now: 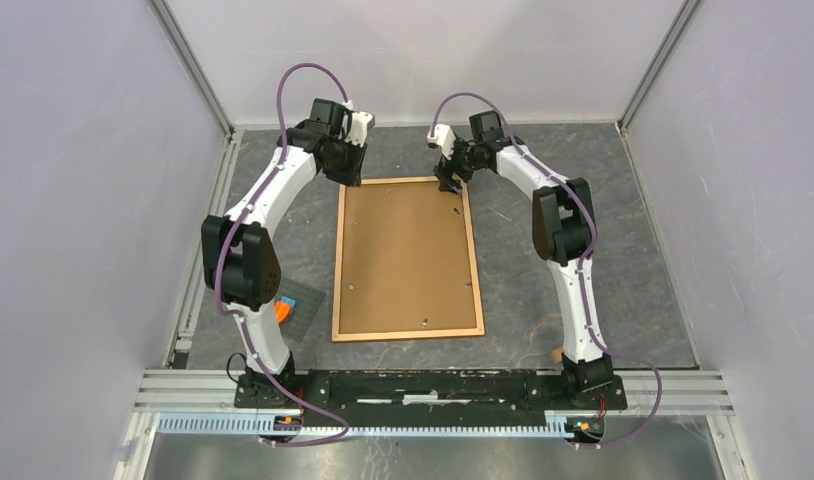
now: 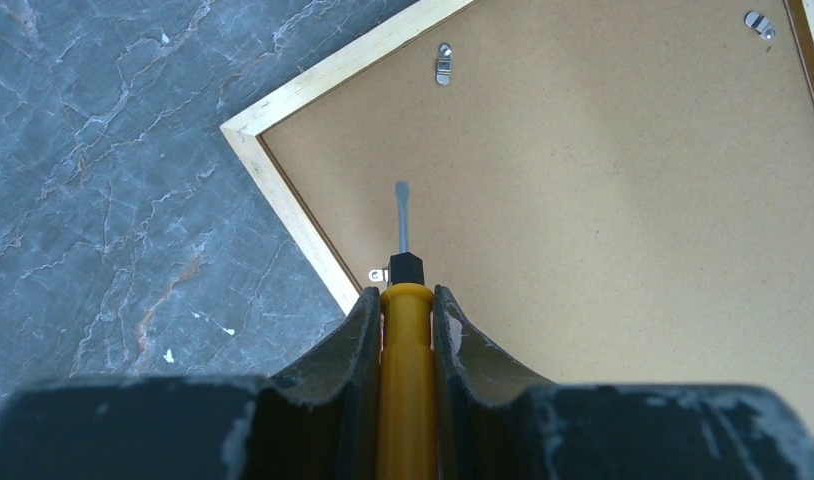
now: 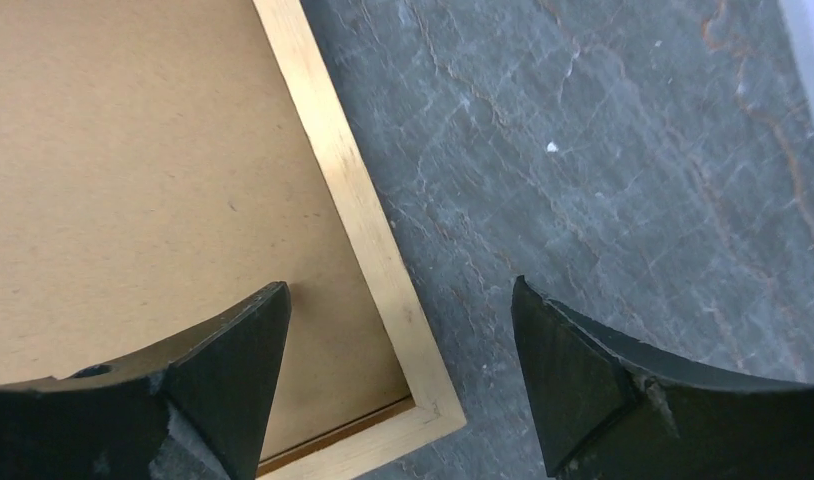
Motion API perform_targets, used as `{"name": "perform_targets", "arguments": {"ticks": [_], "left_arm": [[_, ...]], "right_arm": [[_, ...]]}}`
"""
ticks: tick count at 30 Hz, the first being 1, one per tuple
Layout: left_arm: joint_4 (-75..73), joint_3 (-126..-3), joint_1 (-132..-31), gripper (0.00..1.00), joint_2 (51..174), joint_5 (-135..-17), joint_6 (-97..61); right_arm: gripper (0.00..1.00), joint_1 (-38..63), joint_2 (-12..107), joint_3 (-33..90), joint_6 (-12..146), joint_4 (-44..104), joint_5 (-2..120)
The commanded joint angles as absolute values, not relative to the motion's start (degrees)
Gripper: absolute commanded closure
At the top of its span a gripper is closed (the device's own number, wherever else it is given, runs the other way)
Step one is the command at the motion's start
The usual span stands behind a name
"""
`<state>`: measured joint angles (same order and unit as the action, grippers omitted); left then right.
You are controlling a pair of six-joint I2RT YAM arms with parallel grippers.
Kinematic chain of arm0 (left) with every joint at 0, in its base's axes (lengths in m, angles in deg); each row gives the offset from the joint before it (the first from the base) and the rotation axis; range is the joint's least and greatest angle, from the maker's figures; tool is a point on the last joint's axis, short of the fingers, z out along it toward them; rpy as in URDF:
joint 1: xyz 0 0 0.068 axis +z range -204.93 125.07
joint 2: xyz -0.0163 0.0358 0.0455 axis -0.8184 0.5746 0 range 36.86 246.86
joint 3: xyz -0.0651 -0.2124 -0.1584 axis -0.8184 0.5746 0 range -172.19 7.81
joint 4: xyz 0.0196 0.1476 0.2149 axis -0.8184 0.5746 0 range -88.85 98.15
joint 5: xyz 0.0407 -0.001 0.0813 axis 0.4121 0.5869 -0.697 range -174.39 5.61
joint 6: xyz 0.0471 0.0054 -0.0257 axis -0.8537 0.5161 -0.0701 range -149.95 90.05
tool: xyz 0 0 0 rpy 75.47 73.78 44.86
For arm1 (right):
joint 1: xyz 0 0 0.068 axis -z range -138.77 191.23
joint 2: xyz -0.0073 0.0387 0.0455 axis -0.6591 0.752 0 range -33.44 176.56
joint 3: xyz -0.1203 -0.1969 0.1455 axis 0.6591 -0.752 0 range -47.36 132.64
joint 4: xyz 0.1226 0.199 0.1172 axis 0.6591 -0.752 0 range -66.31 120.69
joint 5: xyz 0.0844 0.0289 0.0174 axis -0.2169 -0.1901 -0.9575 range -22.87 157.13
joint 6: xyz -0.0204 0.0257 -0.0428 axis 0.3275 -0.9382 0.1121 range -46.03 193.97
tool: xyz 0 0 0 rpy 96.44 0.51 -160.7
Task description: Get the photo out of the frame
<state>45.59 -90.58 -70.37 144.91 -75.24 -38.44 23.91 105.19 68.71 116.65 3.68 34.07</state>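
The frame point(image 1: 407, 334) lies face down on the grey table, its brown backing board point(image 1: 408, 255) up. The photo is hidden beneath the board. My left gripper point(image 1: 348, 165) hovers over the far left corner, shut on a yellow-handled screwdriver point(image 2: 407, 370). The screwdriver's blade points over the board point(image 2: 603, 200), just past a small metal clip point(image 2: 379, 275) by the wooden border point(image 2: 293, 215). My right gripper point(image 1: 450, 180) is open and empty over the far right corner. In the right wrist view its jaws point(image 3: 398, 290) straddle the border point(image 3: 358, 210), one finger over the board point(image 3: 133, 170).
A small grey plate point(image 1: 301, 300) with an orange block point(image 1: 282, 311) lies left of the frame near the left arm's base. More clips point(image 2: 443, 63) point(image 2: 759, 24) sit on the board's edges. White walls enclose the table on three sides.
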Motion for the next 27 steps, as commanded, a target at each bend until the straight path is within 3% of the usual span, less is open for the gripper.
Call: {"name": "perform_targets", "arguments": {"ticks": [1, 4, 10, 12, 21, 24, 27], "left_arm": [[44.92, -91.12, -70.09, 0.98, 142.66, -74.94, -36.19], [44.88, -90.53, -70.02, 0.98, 142.35, -74.88, -36.23], [44.56, -89.67, -69.7, 0.98, 142.19, -74.33, -36.54], [44.56, -89.99, -69.58, 0.98, 142.75, -73.86, -36.35], [44.55, -91.98, -69.52, 0.98, 144.77, -72.27, -36.45], [44.56, -92.54, -69.51, 0.98, 145.36, -72.01, -36.62], [44.5, -93.34, -69.56, 0.98, 146.13, -71.76, -36.63]], "right_arm": [[0.16, 23.58, 106.86, 71.14, 114.37, 7.47, 36.24], [0.23, 23.13, 107.45, 69.57, 116.06, 6.89, 37.68], [0.68, 23.73, 107.47, 69.18, 122.41, -0.48, 42.38], [0.76, 24.23, 106.62, 67.87, 124.62, -2.59, 44.07], [0.93, 31.6, 103.9, 65.06, 127.55, -12.57, 50.21], [1.0, 35.07, 102.95, 64.35, 122.49, -14.53, 52.75], [1.0, 39.09, 100.27, 60.3, 114.06, -14.47, 53.43]]}}
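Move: The frame's right rail runs between the right hand's open fingers, its gripping spot directly below and only 1 cm or so down. The frame's far right corner is about 4 cm ahead of that hand, level sideways; the nearest metal clip on the backing sits some 6 cm back and 3 cm left. From the left hand, which holds the screwdriver, that rail spot lies about 24 cm right, roughly level ahead, and 12 cm below. The right rail, just short of its far corner, gets pinched by the right hand: the wide-open fingers sink about 1.5 cm astride the rail and close on it from both sides. Keeping hold, the right hand then drags the rail nearly 13 cm to the right, picking up speed, while the wrist rolls and turns some 15 degrees, partly clockwise. ##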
